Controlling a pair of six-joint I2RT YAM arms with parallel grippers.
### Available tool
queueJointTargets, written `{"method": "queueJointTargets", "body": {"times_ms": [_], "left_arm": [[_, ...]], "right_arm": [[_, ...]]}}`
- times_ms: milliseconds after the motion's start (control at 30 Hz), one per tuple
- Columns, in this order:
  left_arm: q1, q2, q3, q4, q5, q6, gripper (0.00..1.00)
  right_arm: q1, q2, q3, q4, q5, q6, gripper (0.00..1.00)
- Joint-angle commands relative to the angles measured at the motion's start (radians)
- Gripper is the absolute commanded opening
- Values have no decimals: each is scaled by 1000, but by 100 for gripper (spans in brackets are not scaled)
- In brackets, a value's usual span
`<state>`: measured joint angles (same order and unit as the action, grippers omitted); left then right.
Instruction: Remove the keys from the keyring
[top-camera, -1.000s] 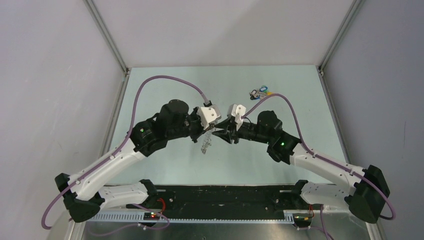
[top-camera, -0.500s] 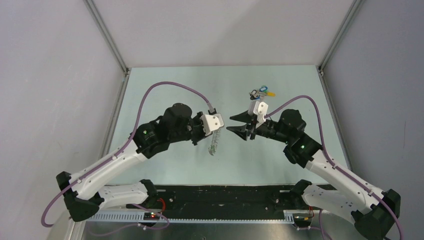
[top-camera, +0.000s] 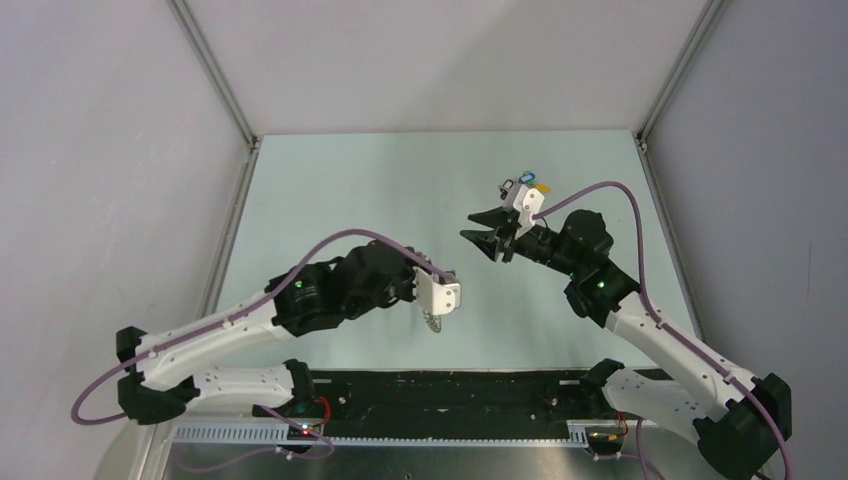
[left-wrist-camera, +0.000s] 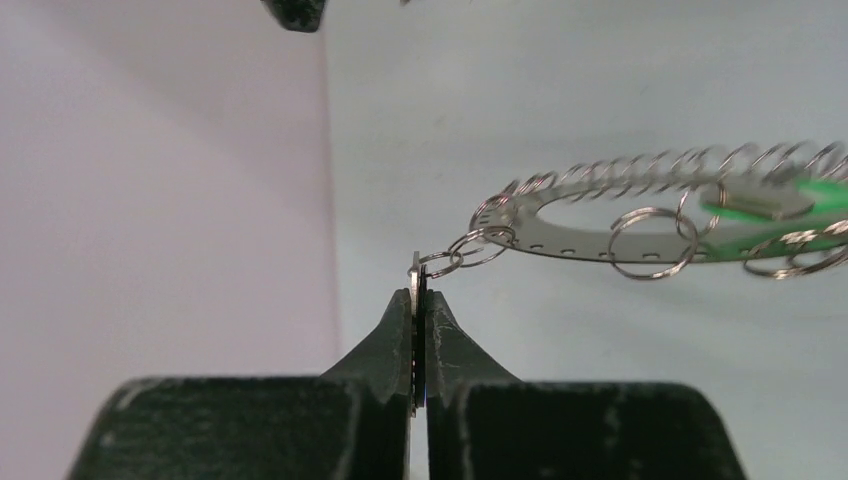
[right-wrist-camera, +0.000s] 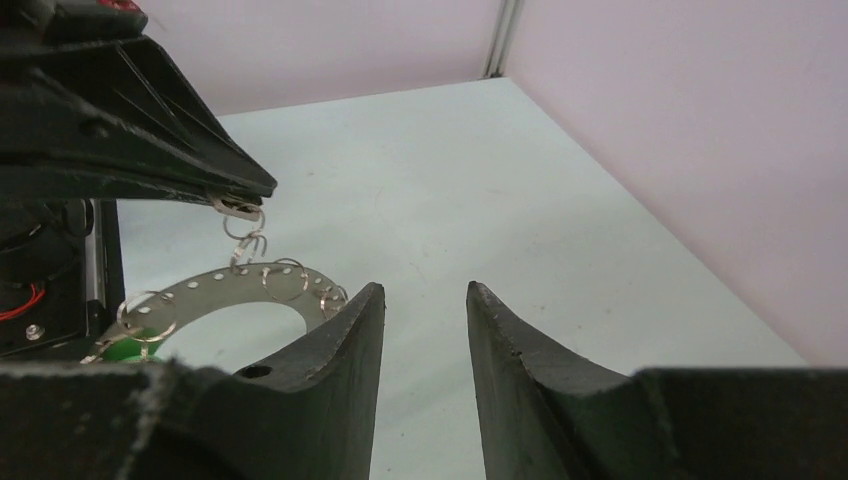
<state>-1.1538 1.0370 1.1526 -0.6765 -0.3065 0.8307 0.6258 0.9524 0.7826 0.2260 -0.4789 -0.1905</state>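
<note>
My left gripper (left-wrist-camera: 420, 290) is shut on a thin flat key (left-wrist-camera: 416, 272), seen edge-on, dark and silvery. Small wire loops link that key to the keyring (left-wrist-camera: 580, 238), a flat silvery ring edged with many wire loops, which hangs free above the table. A bright green key (left-wrist-camera: 785, 212) lies against the ring's far side. In the top view the left gripper (top-camera: 437, 318) holds the ring (top-camera: 432, 324) well above the table. My right gripper (top-camera: 480, 228) is open and empty, apart from the ring. In the right wrist view it (right-wrist-camera: 425, 290) faces the ring (right-wrist-camera: 230, 285).
A small bunch of blue and yellow-headed keys (top-camera: 528, 182) lies on the pale green table (top-camera: 340, 190) at the back right, partly behind the right wrist. White walls and metal posts enclose the table on three sides.
My left gripper has turned almost in place, carrying the keyring. My right gripper has pulled away to the back right and stands open.
</note>
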Motion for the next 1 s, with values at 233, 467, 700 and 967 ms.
{"method": "queueJointTargets", "body": {"times_ms": [233, 467, 700, 967], "left_arm": [[-43, 25, 46, 17, -186, 428, 0], [-43, -5, 31, 29, -48, 525, 0], [-43, -10, 22, 32, 76, 516, 0], [-43, 0, 43, 52, 73, 533, 0]], "right_arm": [[-22, 71, -2, 193, -132, 28, 38], [-28, 170, 25, 274, -164, 73, 36], [-25, 275, 128, 258, -218, 118, 21], [16, 328, 150, 142, -214, 95, 0]]}}
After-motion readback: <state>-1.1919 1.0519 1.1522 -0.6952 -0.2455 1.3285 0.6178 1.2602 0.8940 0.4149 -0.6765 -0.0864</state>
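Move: The keyring disc hangs from the left fingers, its middle roughly 8 cm back, 8 cm left and 9 cm below the right hand. The held end link between the left fingertips lies about 5 cm back, 8 cm left and 3 cm lower than the right hand. From the left hand, the disc's middle is some 4 cm back, level sideways, 6 cm below. Right hand goes 5 cm left and slightly forward, shutting on nothing; left hand turns the held keyring some 30 degrees. ##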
